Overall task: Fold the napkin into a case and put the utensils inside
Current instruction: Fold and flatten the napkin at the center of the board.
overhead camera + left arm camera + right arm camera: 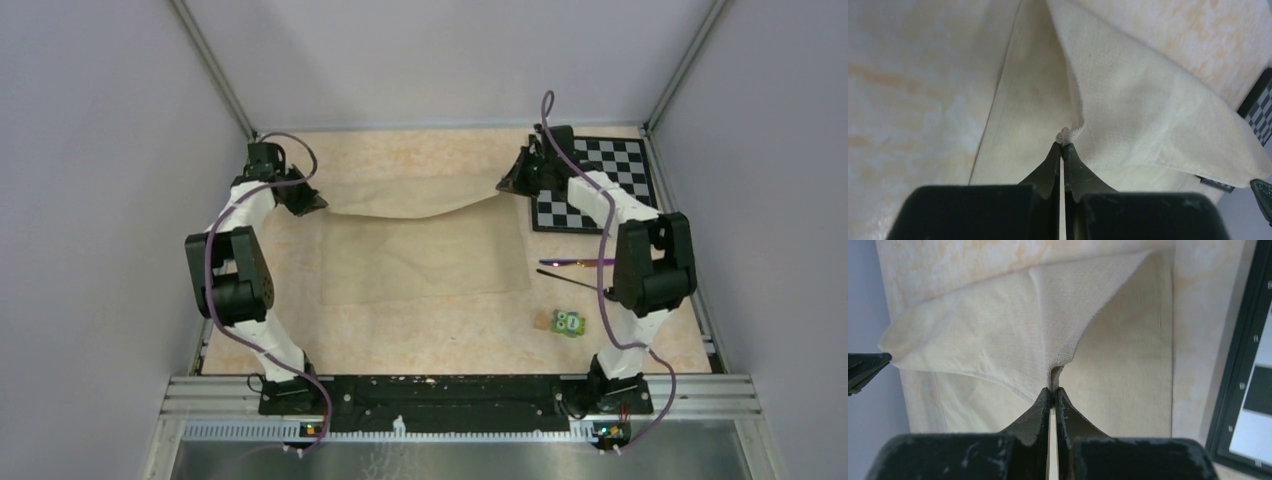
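Note:
The beige-cream napkin [425, 250] lies spread in the middle of the table, with its far edge lifted off the surface. My left gripper [318, 203] is shut on the far-left corner of the napkin [1128, 100]. My right gripper [505, 184] is shut on the far-right corner of the napkin [1013, 335]. The raised edge sags between the two grippers. In each wrist view a bunched corner of cloth is pinched at the closed tips, left gripper [1063, 144] and right gripper [1053, 389]. Two thin dark utensils [575, 263] lie right of the napkin, one purple-tinted. No folded case is in view.
A black-and-white chessboard [610, 170] lies at the back right, partly under my right arm. A small green block [570, 322] sits near the front right beside a tan bit. Metal frame posts and grey walls bound the table.

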`<state>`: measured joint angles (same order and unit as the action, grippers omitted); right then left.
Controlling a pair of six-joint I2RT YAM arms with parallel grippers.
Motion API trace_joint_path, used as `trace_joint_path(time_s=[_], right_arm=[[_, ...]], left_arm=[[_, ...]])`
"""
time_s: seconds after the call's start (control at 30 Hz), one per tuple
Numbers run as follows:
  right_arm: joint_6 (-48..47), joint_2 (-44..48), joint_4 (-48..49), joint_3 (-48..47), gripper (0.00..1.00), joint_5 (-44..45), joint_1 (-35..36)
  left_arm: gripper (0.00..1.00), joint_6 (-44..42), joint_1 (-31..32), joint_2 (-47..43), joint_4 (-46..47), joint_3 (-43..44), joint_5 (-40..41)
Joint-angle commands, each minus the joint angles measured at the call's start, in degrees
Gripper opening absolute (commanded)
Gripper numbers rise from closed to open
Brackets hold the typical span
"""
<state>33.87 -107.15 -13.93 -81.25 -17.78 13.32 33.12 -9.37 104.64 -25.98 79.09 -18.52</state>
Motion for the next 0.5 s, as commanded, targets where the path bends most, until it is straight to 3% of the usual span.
trace_joint_path(time_s=[0.0,0.3,0.47], right_arm=[[-2.33,11.03,-2.85,7.57,0.0,-0.91,-0.31],[-5.18,20.48,-5.3,23.09,0.0,-2.6,-0.3],[-7.56,24.46,-7.34,27.12,0.0,-1.89,-0.27]], left_arm=[[0.0,-1.33,-0.24,-8.52,-3.72,-9.12,-3.92],[0.0,-2.11,-0.25,-25.07,-5.82,-27.76,0.03],[0.0,-2.1,-0.25,-28.53,-9.63,-30.62,3.79]])
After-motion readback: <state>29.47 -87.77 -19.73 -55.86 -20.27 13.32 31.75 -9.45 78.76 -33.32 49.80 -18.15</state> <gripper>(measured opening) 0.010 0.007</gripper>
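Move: Both hands still pinch the napkin's lifted edge. From the left hand, the lower layer's near left corner lies about 24 cm back, 1 cm left and 8 cm down. From the right hand, its near right corner lies some 24 cm back, 7 cm right and 9 cm down; the chessboard's middle is 1 cm ahead and 23 cm right, the knife 18 cm back and 21 cm right, the spoon 23 cm back and 21 cm right. Both shut hands draw the pinched edge back about 15 cm towards the napkin's near edge, sinking slightly. ##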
